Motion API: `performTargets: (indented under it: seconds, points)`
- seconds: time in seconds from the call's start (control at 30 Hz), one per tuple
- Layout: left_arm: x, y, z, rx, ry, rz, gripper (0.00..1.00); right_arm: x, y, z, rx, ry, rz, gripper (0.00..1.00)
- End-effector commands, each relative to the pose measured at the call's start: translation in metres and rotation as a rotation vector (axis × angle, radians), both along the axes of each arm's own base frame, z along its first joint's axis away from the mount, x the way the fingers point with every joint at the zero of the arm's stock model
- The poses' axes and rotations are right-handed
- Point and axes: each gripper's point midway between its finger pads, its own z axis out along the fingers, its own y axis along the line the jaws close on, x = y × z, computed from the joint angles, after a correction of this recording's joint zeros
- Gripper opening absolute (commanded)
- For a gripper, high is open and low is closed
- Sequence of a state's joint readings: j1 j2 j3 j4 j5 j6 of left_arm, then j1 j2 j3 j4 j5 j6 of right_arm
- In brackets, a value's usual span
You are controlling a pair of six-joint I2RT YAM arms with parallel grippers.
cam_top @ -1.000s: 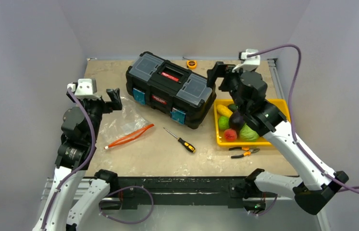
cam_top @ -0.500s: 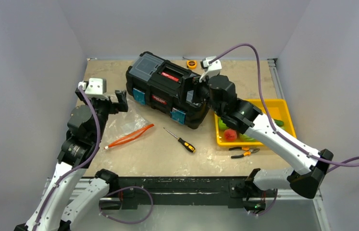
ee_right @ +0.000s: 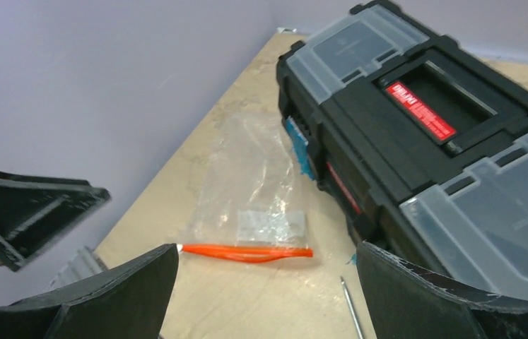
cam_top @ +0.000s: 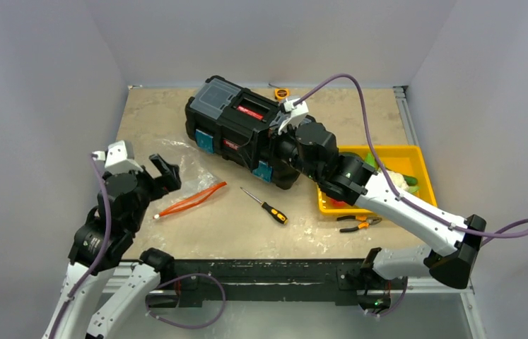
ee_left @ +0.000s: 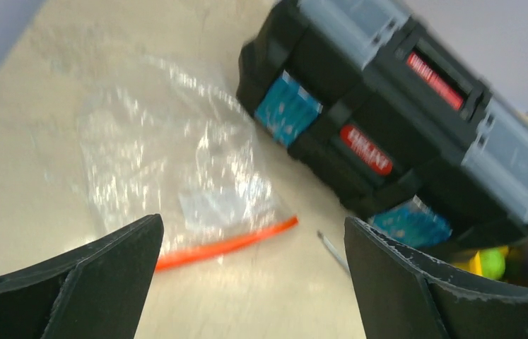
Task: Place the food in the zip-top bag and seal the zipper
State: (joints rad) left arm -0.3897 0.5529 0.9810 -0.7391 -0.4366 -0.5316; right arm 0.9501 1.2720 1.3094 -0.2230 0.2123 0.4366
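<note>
The clear zip-top bag (cam_top: 184,169) lies flat and empty on the table left of the toolbox, its orange-red zipper (cam_top: 190,200) along the near edge with the mouth slightly parted. The bag (ee_left: 169,159) and zipper (ee_left: 225,245) show ahead of my open, empty left gripper (ee_left: 254,282), which hovers by the bag's left side (cam_top: 164,173). My right gripper (cam_top: 278,145) is open and empty above the toolbox's near right end, looking at the bag (ee_right: 261,183) and zipper (ee_right: 247,251). The food (cam_top: 370,158) lies in the yellow tray (cam_top: 420,161), mostly hidden by my right arm.
A black toolbox (cam_top: 247,131) stands diagonally at the middle back. A black-and-orange screwdriver (cam_top: 266,205) lies in front of it. Orange-handled pliers (cam_top: 358,224) lie near the front of the tray. A small tape measure (cam_top: 282,93) sits at the back edge.
My right arm has swung left from above the tray to over the toolbox, uncovering part of the tray. My left arm has dropped and drawn back toward the near edge.
</note>
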Motion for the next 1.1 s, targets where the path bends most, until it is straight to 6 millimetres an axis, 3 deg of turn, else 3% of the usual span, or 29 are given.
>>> performTargets:
  seconds: [0.0, 0.07, 0.17, 0.23, 0.37, 0.43, 0.63, 0.8, 1.07]
  points:
    - [-0.033, -0.013, -0.067, -0.117, 0.239, -0.025, 1.00, -0.008, 0.015, 0.021, 0.095, -0.027, 0.066, 0.99]
    - [-0.039, -0.021, -0.086, -0.137, 0.305, -0.059, 1.00, -0.009, 0.015, 0.023, 0.098, -0.031, 0.072, 0.99]
    - [-0.049, -0.024, -0.116, -0.237, 0.449, 0.039, 1.00, -0.012, 0.013, 0.026, 0.112, -0.041, 0.079, 0.99]
    - [-0.049, -0.039, -0.133, -0.339, 0.512, 0.053, 1.00, -0.013, 0.012, 0.026, 0.120, -0.045, 0.079, 0.99]
    - [-0.021, -0.068, -0.145, -0.605, 0.432, 0.075, 1.00, -0.016, 0.005, 0.026, 0.124, -0.053, 0.073, 0.99]
    - [-0.008, -0.072, -0.149, -0.715, 0.387, 0.118, 1.00, -0.017, 0.002, 0.026, 0.123, -0.054, 0.068, 0.99]
    - [0.022, -0.057, -0.170, -0.947, 0.267, 0.363, 0.92, -0.020, -0.011, 0.028, 0.124, -0.071, 0.043, 0.99]
    - [0.034, -0.037, -0.207, -1.132, 0.170, 0.570, 0.92, -0.020, -0.015, 0.032, 0.125, -0.085, 0.033, 0.99]
    - [0.037, -0.007, -0.219, -1.047, 0.058, 0.693, 0.95, -0.017, -0.016, 0.024, 0.115, -0.093, 0.021, 0.99]
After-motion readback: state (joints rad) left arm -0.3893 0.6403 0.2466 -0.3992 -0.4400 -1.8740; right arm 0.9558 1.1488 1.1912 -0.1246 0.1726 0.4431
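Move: The bag's orange zipper lies almost beneath my left hand, its middle about 4 cm ahead, 4 cm to the right and some 28 cm down. The clear bag body spreads out beyond it, roughly 15 cm ahead and 1 cm left of my left hand. From that hand the screwdriver is about 30 cm right and 2 cm ahead, the toolbox about 26 cm ahead and 24 cm right. From my right hand the zipper is about 28 cm left, 1 cm ahead and 34 cm down. I drop my left hand some 24 cm towards the orange zipper, first drawing back and swinging right, then reaching forward and a little left again. On the way I roll it nearly 60 degrees, left side down, and turn it counter-clockwise, fingers staying wide open and angled down at the zipper. My open right hand eases slightly back and up. ##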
